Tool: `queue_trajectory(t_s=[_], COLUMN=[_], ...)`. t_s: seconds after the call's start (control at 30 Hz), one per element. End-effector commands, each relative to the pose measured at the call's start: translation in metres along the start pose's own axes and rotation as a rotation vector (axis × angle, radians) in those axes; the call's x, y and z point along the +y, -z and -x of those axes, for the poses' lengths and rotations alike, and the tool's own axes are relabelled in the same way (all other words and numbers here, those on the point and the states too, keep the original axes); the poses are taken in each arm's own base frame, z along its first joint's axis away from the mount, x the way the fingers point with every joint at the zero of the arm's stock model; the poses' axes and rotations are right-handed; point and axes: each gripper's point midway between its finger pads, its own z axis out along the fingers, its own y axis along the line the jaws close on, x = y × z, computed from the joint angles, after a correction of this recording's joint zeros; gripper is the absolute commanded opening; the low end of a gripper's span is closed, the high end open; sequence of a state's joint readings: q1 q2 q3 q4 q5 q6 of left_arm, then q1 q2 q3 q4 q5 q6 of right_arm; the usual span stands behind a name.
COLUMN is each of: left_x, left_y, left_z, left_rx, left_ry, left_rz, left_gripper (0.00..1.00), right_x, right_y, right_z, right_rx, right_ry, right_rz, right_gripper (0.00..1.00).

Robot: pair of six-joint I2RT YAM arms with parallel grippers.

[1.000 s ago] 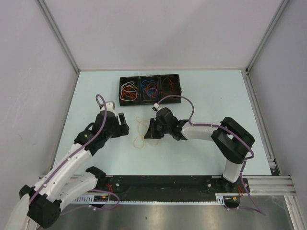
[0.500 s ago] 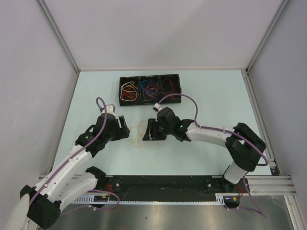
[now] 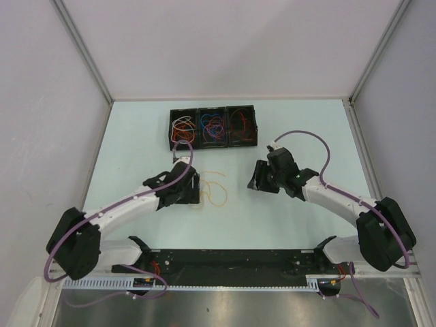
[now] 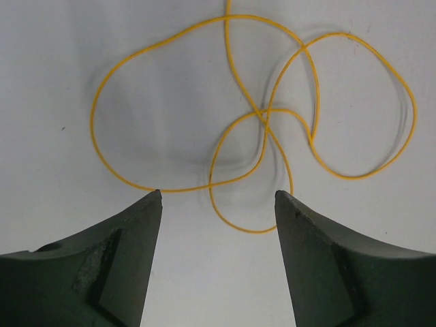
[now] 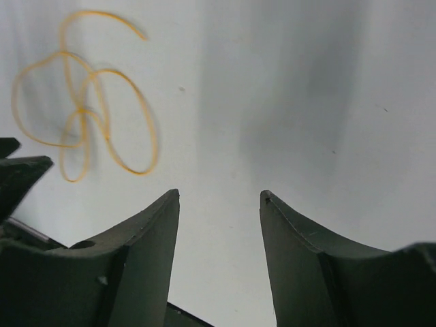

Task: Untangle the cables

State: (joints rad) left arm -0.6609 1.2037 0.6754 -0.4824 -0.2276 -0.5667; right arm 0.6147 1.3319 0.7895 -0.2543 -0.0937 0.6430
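One orange-yellow cable [image 3: 212, 193] lies in loose crossing loops on the pale table, free of both grippers. My left gripper [image 3: 193, 190] stands open just left of it. In the left wrist view the cable's loops [image 4: 262, 112] spread right ahead of the open left gripper [image 4: 218, 194], one small loop reaching between the tips. My right gripper [image 3: 257, 178] is open and holds nothing, a short way right of the cable. The right wrist view has the cable [image 5: 82, 112] at upper left, well clear of the right gripper [image 5: 219, 194]. More cables, red, blue and white, fill a black tray [image 3: 197, 110].
The black tray has three compartments and sits at the back of the table, behind both grippers. Grey walls close in the table on the left, back and right. A tip of my left gripper's finger [image 5: 20, 174] shows at the left edge of the right wrist view.
My right gripper opened, let go of the yellow cable and drew back to the right. The left arm swung in low beside the cable, which now lies flat on the table.
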Motion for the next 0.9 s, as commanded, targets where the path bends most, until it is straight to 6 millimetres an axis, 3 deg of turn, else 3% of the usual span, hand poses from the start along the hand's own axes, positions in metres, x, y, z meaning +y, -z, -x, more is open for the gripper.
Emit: queue_trajectory(t_s=[0.0, 0.2, 0.47, 0.63, 0.87], left_x=[-0.019, -0.036, -0.037, -0.034, -0.03], left_y=[-0.014, -0.029, -0.052, -0.061, -0.07], left_z=[0.029, 0.037, 0.038, 0.027, 0.01], left_rx=[-0.065, -0.065, -0.026, 0.006, 0.043], left_ry=[-0.035, -0.064, -0.106, -0.12, -0.123], left_rz=[0.023, 0.011, 0.066, 0.085, 0.082], left_gripper=[0.71, 0.68, 0.59, 0.54, 0.37], right_x=[-0.013, -0.024, -0.03, -0.031, -0.032], right_y=[-0.006, -0.025, -0.032, -0.033, -0.033], right_z=[-0.008, -0.019, -0.013, -0.014, -0.014], right_rx=[0.016, 0.057, 0.065, 0.069, 0.07], right_ry=[0.003, -0.006, -0.034, -0.037, -0.042], right_rz=[0.008, 0.017, 0.047, 0.057, 0.068], right_gripper=[0.56, 0.54, 0.54, 0.54, 0.54])
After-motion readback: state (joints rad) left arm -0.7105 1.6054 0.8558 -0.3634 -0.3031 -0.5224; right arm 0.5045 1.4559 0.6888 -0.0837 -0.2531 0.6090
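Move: The crossing of the orange cable lies about 5 cm ahead of my left hand, 4 cm to its right and 5 cm below. The cable's right loop is centred 5 cm to the right of that crossing, about level with it. The cable's free end is some 8 cm farther out than the crossing and 8 cm to its right. From my right hand, the crossing lies some 20 cm to the left, 5 cm back and 6 cm below. I bring my left hand down to the orange cable's crossing, slanting forward and right about 5 cm while sinking. Then I ease straight down, some 4 cm lower in all, narrowing my wide-open fingers around the crossing without shutting them. My right hand drops about 5 cm clear of the cable, drifting slightly right, fingers still half open. ##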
